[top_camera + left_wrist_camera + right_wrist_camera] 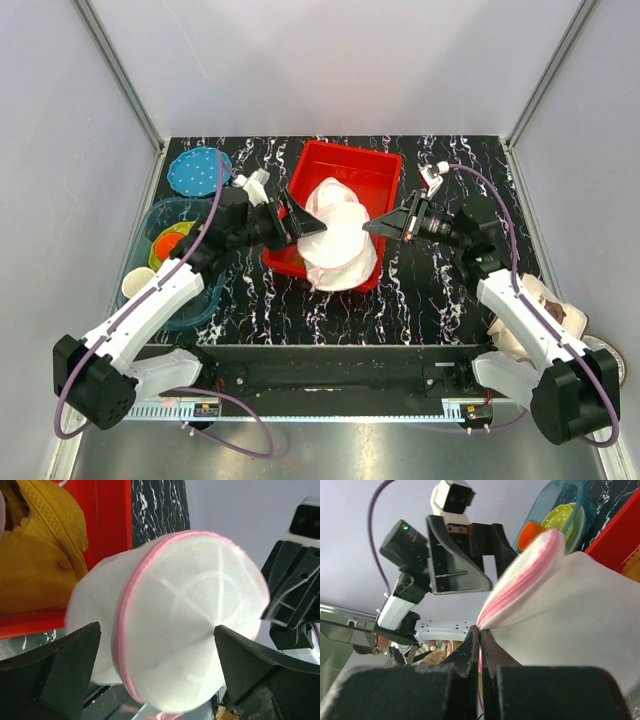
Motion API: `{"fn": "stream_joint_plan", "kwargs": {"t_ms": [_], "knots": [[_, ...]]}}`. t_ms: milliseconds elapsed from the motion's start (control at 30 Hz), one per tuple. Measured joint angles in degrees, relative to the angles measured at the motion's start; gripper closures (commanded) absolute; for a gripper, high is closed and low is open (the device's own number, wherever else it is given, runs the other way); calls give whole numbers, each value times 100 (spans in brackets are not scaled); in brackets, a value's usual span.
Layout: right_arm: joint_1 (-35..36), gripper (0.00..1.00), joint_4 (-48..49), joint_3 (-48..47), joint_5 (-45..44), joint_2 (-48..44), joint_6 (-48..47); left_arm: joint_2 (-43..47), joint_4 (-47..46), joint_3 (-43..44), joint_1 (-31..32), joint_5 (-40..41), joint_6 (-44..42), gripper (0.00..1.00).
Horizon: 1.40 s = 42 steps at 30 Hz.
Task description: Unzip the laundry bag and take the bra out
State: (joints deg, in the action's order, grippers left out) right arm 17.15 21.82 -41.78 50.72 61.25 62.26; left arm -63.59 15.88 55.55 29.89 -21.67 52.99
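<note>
The laundry bag (335, 235), a round white mesh pouch with pink zipper edging, hangs lifted over the red bin (345, 150). My right gripper (372, 228) comes in from the right. In the right wrist view my right gripper (480, 632) is shut on the pink zipper edge of the laundry bag (570, 605). My left gripper (295, 222) is at the bag's left side. In the left wrist view my left gripper (156, 630) stands wide open, with the laundry bag (190, 615) bulging between its fingers. The bra is hidden.
A mustard-yellow cloth (35, 555) lies in the red bin. At the left are a blue dotted plate (198, 172), a teal tub (150, 225) holding orange and green items, and a cream cup (137, 283). Brown and white items (545, 300) sit at the right edge.
</note>
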Motion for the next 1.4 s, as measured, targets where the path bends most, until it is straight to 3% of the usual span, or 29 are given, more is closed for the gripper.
{"fn": "stream_joint_plan", "kwargs": {"t_ms": [333,533,1400], "knots": [[-11,100,540,0,142,-144,280,-251,-1768,-964,0,-839,826,1],[-42,100,717,0,136,-229,402,-678,-2651,-1084,0,-1222,1292,1],[-109,100,754,0,129,-275,511,-1152,-3473,-1362,-35,-1340,1777,1]]}}
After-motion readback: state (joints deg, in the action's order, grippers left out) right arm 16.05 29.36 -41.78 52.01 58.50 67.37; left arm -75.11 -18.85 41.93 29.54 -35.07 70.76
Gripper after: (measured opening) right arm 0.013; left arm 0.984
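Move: The laundry bag hangs from the closed right fingers, its middle about 5 cm left of the right hand, 4 cm back and 8 cm below. From the open left hand it is some 7 cm to the right, 1 cm back and 5 cm lower. The red box's middle lies roughly 8 cm ahead, 7 cm right and 22 cm below the left hand, with the mustard bra in it some 6 cm nearer the base. The open left hand shifts 6 cm right and down beside the bag, rolling; the right lifts its pinch 4 cm. ##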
